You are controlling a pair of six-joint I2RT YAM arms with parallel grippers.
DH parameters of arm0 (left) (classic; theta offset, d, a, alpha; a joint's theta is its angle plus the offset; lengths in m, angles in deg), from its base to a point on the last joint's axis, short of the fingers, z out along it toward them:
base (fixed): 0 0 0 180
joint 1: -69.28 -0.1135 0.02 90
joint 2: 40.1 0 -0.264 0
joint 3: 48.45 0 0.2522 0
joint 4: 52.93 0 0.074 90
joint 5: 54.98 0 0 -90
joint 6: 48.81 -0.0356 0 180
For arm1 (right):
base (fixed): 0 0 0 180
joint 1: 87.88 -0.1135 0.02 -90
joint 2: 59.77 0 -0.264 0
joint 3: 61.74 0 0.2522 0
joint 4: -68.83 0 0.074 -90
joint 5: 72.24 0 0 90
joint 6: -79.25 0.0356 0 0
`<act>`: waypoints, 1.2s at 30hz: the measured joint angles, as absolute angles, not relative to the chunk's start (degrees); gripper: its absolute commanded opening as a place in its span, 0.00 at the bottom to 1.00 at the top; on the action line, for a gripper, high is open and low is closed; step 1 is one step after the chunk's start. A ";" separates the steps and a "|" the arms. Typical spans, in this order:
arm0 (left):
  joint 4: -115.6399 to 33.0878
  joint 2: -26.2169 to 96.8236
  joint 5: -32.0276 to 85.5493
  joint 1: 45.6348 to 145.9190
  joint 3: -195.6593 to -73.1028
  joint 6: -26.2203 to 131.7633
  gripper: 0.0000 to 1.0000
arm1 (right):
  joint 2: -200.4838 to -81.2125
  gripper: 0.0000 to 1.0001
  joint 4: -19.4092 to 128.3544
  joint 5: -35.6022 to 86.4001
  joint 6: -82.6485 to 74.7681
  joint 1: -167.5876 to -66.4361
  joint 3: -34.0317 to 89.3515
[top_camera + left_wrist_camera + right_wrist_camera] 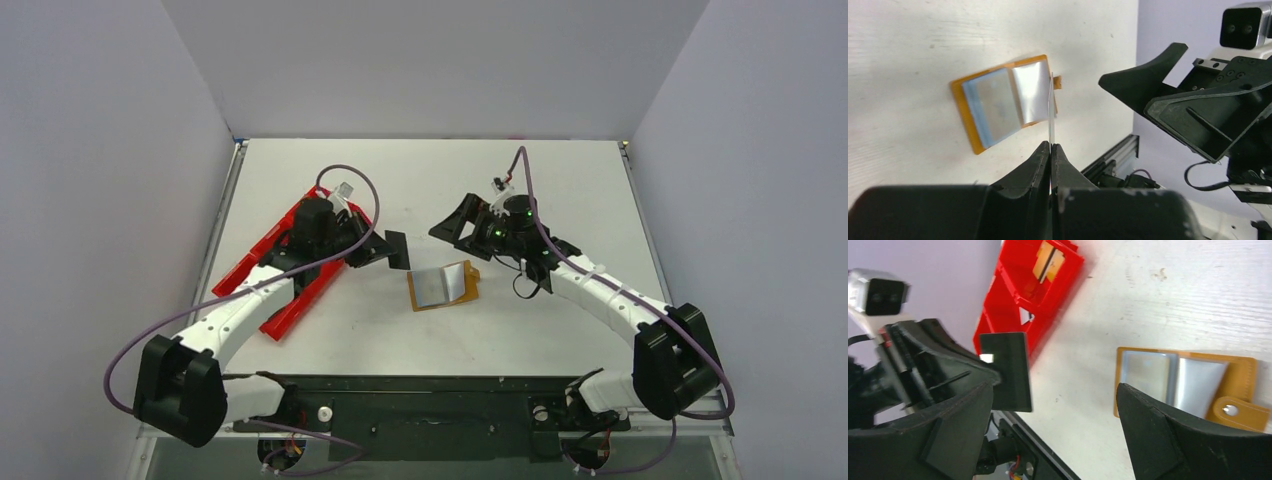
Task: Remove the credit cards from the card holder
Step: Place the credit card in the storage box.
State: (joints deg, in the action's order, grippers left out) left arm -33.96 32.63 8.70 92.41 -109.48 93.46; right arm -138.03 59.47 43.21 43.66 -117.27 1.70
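Observation:
The tan card holder [443,285] lies open on the table between the arms, also seen in the left wrist view [960,95] and the right wrist view [1243,375]. A pale blue-grey plastic sleeve [993,105] sits in one half, beside a shiny sleeve [1030,92]. My left gripper [1051,146] is shut on a credit card [397,248], held upright above the table left of the holder. That card is edge-on in the left wrist view [1052,110] and dark-faced in the right wrist view [1008,370]. My right gripper [1055,387] hangs open and empty, up and right of the holder [455,222].
A long red tray [300,305] lies at the left under my left arm, with a tan and pale item [1048,262] in one compartment. The table's side rails and grey walls close in left and right.

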 measured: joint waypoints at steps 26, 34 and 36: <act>16.86 16.95 43.19 64.68 -119.16 78.95 0.00 | -138.03 0.89 40.83 31.28 29.67 -117.29 3.73; 17.38 19.58 45.22 57.49 -118.00 75.89 0.00 | -138.03 0.89 39.93 30.16 27.90 -117.29 3.75; 17.23 20.63 45.48 56.39 -117.39 75.23 0.00 | -138.03 0.89 39.93 30.05 27.53 -117.29 3.75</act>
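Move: From the left gripper, which already pinches the dark card, the near compartment of the storage box lies about 31 cm left, 9 cm back and 16 cm below. The middle compartment is some 23 cm left, roughly level fore and aft; the far one 16 cm left and 9 cm ahead; the card holder 13 cm right, 6 cm back. From the open right gripper, the holder lies about 6 cm back, 3 cm left and 17 cm below. Sweep the left gripper some 30 cm to the left, easing back about 7 cm, to carry the gripped dark card across the storage box to above its near compartment; swing the fingers counter-clockwise and tip them steeply down, sinking about 4 cm late on. Lower the right gripper about 6 cm and shift it 5 cm right above the card holder, tilting its fingers down, still wide open. ##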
